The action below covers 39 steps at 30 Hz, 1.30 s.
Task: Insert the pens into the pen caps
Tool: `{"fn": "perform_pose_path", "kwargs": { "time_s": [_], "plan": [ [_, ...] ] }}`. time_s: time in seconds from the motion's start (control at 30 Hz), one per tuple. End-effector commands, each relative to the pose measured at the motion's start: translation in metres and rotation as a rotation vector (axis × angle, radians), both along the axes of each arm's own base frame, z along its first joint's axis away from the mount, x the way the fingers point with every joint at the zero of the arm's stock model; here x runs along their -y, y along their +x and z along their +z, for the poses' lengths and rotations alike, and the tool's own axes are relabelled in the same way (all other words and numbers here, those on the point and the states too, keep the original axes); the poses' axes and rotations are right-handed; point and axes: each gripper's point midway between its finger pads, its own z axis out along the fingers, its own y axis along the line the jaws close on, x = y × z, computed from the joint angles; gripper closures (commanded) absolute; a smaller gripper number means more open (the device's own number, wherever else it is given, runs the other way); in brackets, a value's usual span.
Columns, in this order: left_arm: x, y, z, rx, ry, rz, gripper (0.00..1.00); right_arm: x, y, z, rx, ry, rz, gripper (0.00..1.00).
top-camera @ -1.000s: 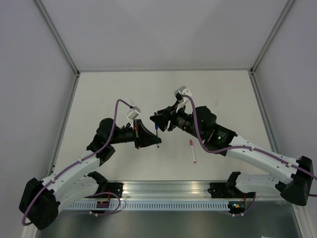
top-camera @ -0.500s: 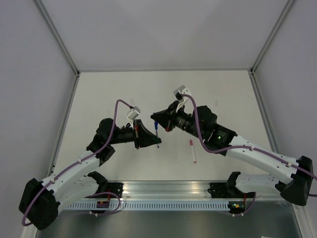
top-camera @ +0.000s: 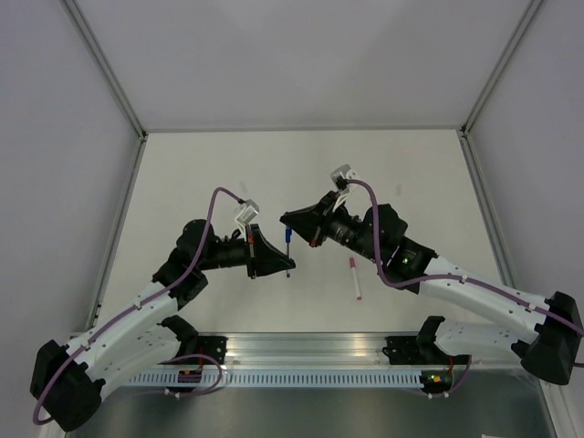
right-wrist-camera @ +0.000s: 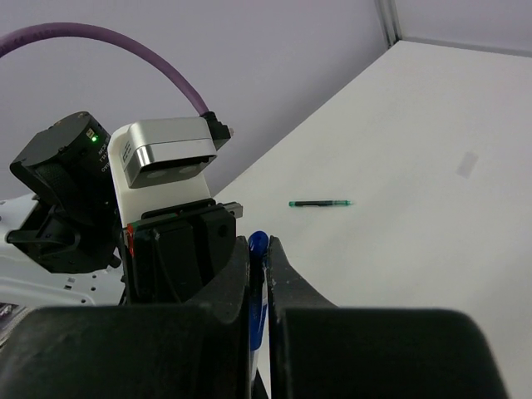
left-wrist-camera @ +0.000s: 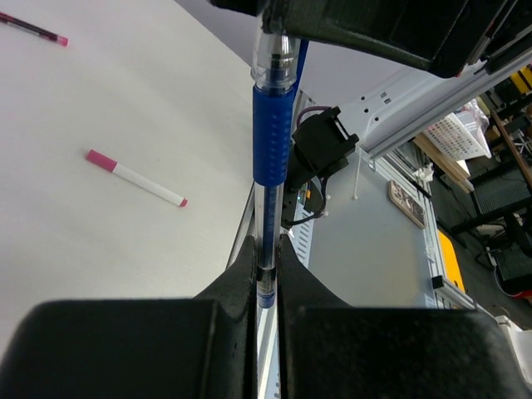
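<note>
A blue pen (left-wrist-camera: 271, 133) stands upright above the table, its lower end pinched in my left gripper (left-wrist-camera: 266, 253), which is shut on it. My right gripper (right-wrist-camera: 258, 247) is shut on the blue pen cap (right-wrist-camera: 258, 242) at the pen's upper end; the cap's rounded tip and a length of blue below it show between the fingers. From above, both grippers (top-camera: 285, 262) (top-camera: 286, 220) meet at the blue pen (top-camera: 288, 243) mid-table. A white pen with pink ends (top-camera: 354, 278) (left-wrist-camera: 135, 178) lies to the right. A red pen (left-wrist-camera: 33, 29) and a green pen (right-wrist-camera: 320, 203) lie further off.
The left wrist's silver camera block (right-wrist-camera: 162, 154) sits close in front of the right fingers. A metal rail (top-camera: 310, 351) runs along the near table edge. Grey walls with metal posts (top-camera: 117, 87) enclose the table.
My right gripper has gone from open to shut around the top of the blue pen. The left gripper keeps its hold, and both arms have shifted slightly.
</note>
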Motion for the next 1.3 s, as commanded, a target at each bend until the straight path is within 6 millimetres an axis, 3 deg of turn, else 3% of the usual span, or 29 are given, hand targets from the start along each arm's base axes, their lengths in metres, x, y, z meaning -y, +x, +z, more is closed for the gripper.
{"fn": "perform_pose_path", "kwargs": {
  "time_s": [0.0, 0.2, 0.87, 1.0, 1.07, 1.1, 1.13, 1.17, 1.2, 1.23, 1.27],
  "plan": [
    [-0.005, 0.029, 0.066, 0.169, -0.116, 0.148, 0.98, -0.005, -0.032, -0.044, -0.136, -0.069, 0.133, 1.0],
    [-0.009, 0.044, 0.069, 0.187, -0.098, 0.234, 0.98, 0.004, -0.039, -0.053, -0.182, -0.032, 0.126, 1.0],
    [-0.004, 0.062, 0.079, 0.187, -0.127, 0.28, 0.98, 0.001, -0.063, -0.101, -0.321, 0.058, 0.2, 1.0],
    [0.001, 0.06, 0.071, 0.168, -0.104, 0.243, 0.98, 0.007, -0.052, -0.102, -0.292, 0.035, 0.13, 1.0],
    [0.005, 0.058, 0.061, 0.142, -0.074, 0.208, 0.98, 0.01, -0.041, -0.092, -0.266, 0.017, 0.078, 1.0],
    [0.006, 0.057, 0.054, 0.119, -0.056, 0.198, 0.91, 0.013, -0.022, -0.068, -0.191, 0.011, -0.008, 1.0],
    [0.007, 0.055, 0.05, 0.11, -0.051, 0.186, 0.81, 0.019, -0.013, -0.077, -0.202, -0.064, -0.07, 1.0],
    [0.008, 0.052, 0.043, 0.096, -0.041, 0.169, 0.58, 0.023, -0.001, -0.073, -0.185, -0.091, -0.12, 1.0],
    [0.007, 0.051, 0.038, 0.085, -0.027, 0.167, 0.47, 0.027, 0.011, -0.069, -0.169, -0.118, -0.178, 1.0],
    [0.006, 0.049, 0.035, 0.079, -0.019, 0.165, 0.4, 0.029, 0.02, -0.052, -0.143, -0.142, -0.199, 1.0],
    [0.005, 0.048, 0.03, 0.08, -0.005, 0.163, 0.31, 0.032, 0.034, -0.056, -0.154, -0.176, -0.232, 1.0]
  ]
}}
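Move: Just ahead of and above the left hand, which pinches the pen near its tail, sits the pen cap, about 5 cm forward and 7 cm up. The right hand has the cap by its top; the slanting pen's middle lies some 4 cm back and 5 cm below it. The pink-capped pen lies on the table about 14 cm ahead, 19 cm right and 24 cm below the left hand; the red pen lies roughly 22 cm farther out and 7 cm right of that one. Keeping its pinch on the cap, the right hand works it against the pen still gripped by the left, sinking about 3.5 cm and easing 2 to 3 cm right while its fingertips tip up some 15 degrees, then mostly level off again. The left hand gives downward about 2 cm, then opens wide, lets go of the tail and shifts 3 cm forward, rising slightly. ##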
